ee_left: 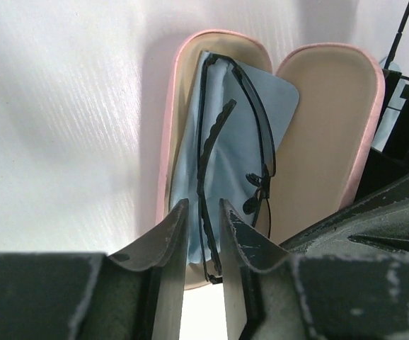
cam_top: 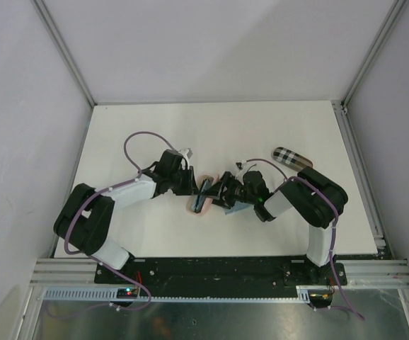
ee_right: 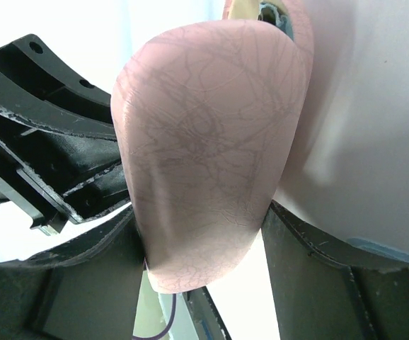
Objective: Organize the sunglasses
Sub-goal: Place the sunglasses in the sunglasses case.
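A pink case lies open on the white table, with a light blue cloth in its left half. On that cloth rests a thin dark wire pair of sunglasses, folded. My left gripper is closing just above the near end of the case, its fingers either side of one temple with a gap on both sides. My right gripper is shut on the pink lid, one finger on each long edge. From above, both grippers meet over the case.
A black-and-white checkered oblong case lies at the back right, beyond the right arm. A bit of light blue cloth shows under the right gripper. Metal rails run along the table's right and near edges.
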### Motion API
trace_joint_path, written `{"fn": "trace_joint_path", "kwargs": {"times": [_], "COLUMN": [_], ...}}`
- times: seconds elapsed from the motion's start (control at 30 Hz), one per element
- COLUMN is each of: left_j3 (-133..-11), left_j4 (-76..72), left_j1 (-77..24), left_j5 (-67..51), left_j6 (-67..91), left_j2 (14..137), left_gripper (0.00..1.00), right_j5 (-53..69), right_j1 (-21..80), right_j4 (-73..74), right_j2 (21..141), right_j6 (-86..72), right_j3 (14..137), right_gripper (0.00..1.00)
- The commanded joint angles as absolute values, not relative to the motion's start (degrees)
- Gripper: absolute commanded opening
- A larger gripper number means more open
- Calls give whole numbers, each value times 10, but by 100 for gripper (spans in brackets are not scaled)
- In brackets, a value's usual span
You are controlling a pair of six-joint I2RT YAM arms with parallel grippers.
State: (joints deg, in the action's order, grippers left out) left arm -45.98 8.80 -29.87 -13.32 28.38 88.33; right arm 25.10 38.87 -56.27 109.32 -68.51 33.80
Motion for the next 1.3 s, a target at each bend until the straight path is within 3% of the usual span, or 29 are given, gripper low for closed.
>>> {"fn": "trace_joint_path", "kwargs": {"times": [0.0,0.5,0.8,1.27], "left_j3": [-485,-521,-525,-575], "left_j4": [91,91,98,148], "left_j1": [-302,-327,-337,-337], "left_j5": [-152,-132,-91,-62], "left_j6": [269,255,245,216], "left_j2": [885,969,960,945], "left_gripper": [27,23,2,0], "right_j5": [272,278,277,282], "right_j1": [385,387,389,387], "right_j4": [-562,-549,-542,-528], "right_j2": [1078,1081,1079,1076], "right_j6": [-668,-666,-664,-656], "right_j3": [356,363,364,364], "right_gripper": [59,59,57,57]}}
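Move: Just below and to the right of the left hand lie the sunglasses, their middle about 3 cm right, 1 cm ahead and some 4 cm down. They rest inside the open case, whose middle is roughly 2 cm to this hand's right, level with it fore and aft; the blue cloth lies about 13 cm right and 3 cm back. From the right hand, which grips the case's lid, the sunglasses are about 4 cm left and 1 cm back, some 3 cm lower. Dipping into the open case, the left hand goes about 1.5 cm right, then 2.5 cm down to the sunglasses' folded temple and shuts its slightly open fingers on it. Still shut, the hand eases forward and up about 1 cm, rolling its left side up slightly. The right hand stays put, keeping its grip on the lid. ##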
